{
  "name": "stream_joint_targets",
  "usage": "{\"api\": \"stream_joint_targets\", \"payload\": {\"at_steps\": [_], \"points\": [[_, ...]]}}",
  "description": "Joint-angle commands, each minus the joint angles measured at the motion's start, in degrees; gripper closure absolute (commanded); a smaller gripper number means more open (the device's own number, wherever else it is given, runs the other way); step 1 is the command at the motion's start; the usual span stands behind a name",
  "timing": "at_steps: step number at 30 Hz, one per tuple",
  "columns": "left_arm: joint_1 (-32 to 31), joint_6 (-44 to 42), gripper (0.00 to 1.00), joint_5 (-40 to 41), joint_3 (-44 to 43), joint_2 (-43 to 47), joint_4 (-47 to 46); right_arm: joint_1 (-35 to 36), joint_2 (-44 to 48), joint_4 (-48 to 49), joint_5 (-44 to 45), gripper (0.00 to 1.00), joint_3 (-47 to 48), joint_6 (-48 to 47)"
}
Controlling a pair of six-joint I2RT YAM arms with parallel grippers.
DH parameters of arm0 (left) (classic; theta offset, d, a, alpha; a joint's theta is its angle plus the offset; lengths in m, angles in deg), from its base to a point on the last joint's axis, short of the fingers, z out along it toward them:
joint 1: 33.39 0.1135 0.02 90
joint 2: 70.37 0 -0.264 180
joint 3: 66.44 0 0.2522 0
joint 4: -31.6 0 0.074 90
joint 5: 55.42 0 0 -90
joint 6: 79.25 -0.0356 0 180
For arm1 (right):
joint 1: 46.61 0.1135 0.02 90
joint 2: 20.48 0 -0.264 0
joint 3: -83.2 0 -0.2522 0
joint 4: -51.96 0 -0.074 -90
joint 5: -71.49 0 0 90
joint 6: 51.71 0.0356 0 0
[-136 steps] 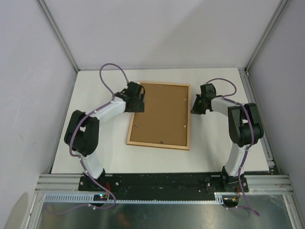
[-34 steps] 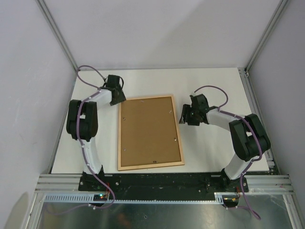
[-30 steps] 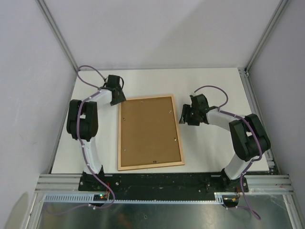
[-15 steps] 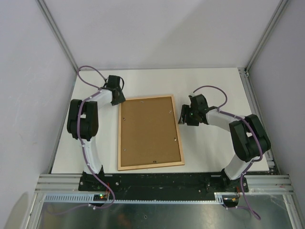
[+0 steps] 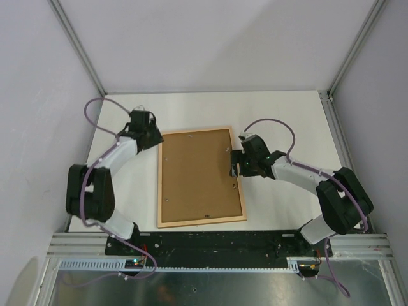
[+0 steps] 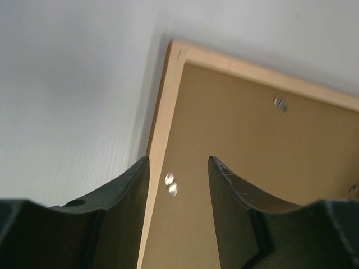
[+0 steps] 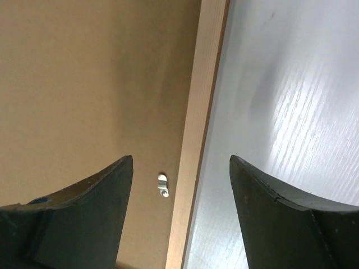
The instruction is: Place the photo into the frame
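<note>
The frame (image 5: 201,221) lies face down mid-table, pale wood rails up, with a brown backing board (image 5: 199,175) set in it. The photo is hidden. My left gripper (image 5: 156,141) hovers at the frame's upper left rail (image 6: 160,129), open, with a small metal clip (image 6: 170,184) showing between its fingers. My right gripper (image 5: 234,164) is at the right rail (image 7: 203,95), open wide, straddling the rail and another clip (image 7: 162,185). Neither gripper holds anything.
White tabletop (image 5: 287,115) surrounds the frame, with grey enclosure walls on three sides. More metal clips dot the backing board (image 6: 258,134), one near the top rail (image 6: 279,103). The arm bases sit along the near edge.
The left gripper has turned at the frame's upper left rail. The right gripper has slid left onto the right rail and opened wider. The frame has stayed put over the last second.
</note>
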Motion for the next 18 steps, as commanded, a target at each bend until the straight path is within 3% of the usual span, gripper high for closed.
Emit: {"api": "stream_joint_targets", "payload": {"at_steps": [1, 9, 18], "points": [[-0.33, 6.42, 0.49, -0.53, 11.37, 10.47, 0.02, 2.65, 2.02, -1.68, 4.69, 0.25, -1.95, -0.79], [-2.36, 10.47, 0.49, 0.50, 25.52, 23.12, -1.40, 5.86, 1.94, -2.50, 7.79, 0.25, -2.91, -0.34], [-6.08, 12.05, 0.52, 2.76, 31.33, 25.90, -2.98, 6.62, 0.78, -2.09, 8.96, 0.26, -4.06, -0.03]]}}
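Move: The left gripper, half open, hovers near the frame's far-left corner. The lower left clip is roughly 22 cm back from it, 2 cm to its right and 8 cm below. The left bar's middle lies about 16 cm back and 1 cm left, and the upper left clip some 2 cm back and 2 cm right. The lower right clip is roughly 4 cm back from the right gripper, 2 cm to its left and 4 cm below; the right bar's middle is straight beneath that hand. Bring the left gripper quickly back along the frame's left bar, about 14 cm, past the upper left clip and towards the lower left one, sinking some 5 cm with the fingers kept half open over the bar. Meanwhile ease the right gripper back about 3.5 cm and down 2.5 cm towards the lower right clip, fingers still wide open astride the right bar and the wrist rolling slightly, its left side dipping. ##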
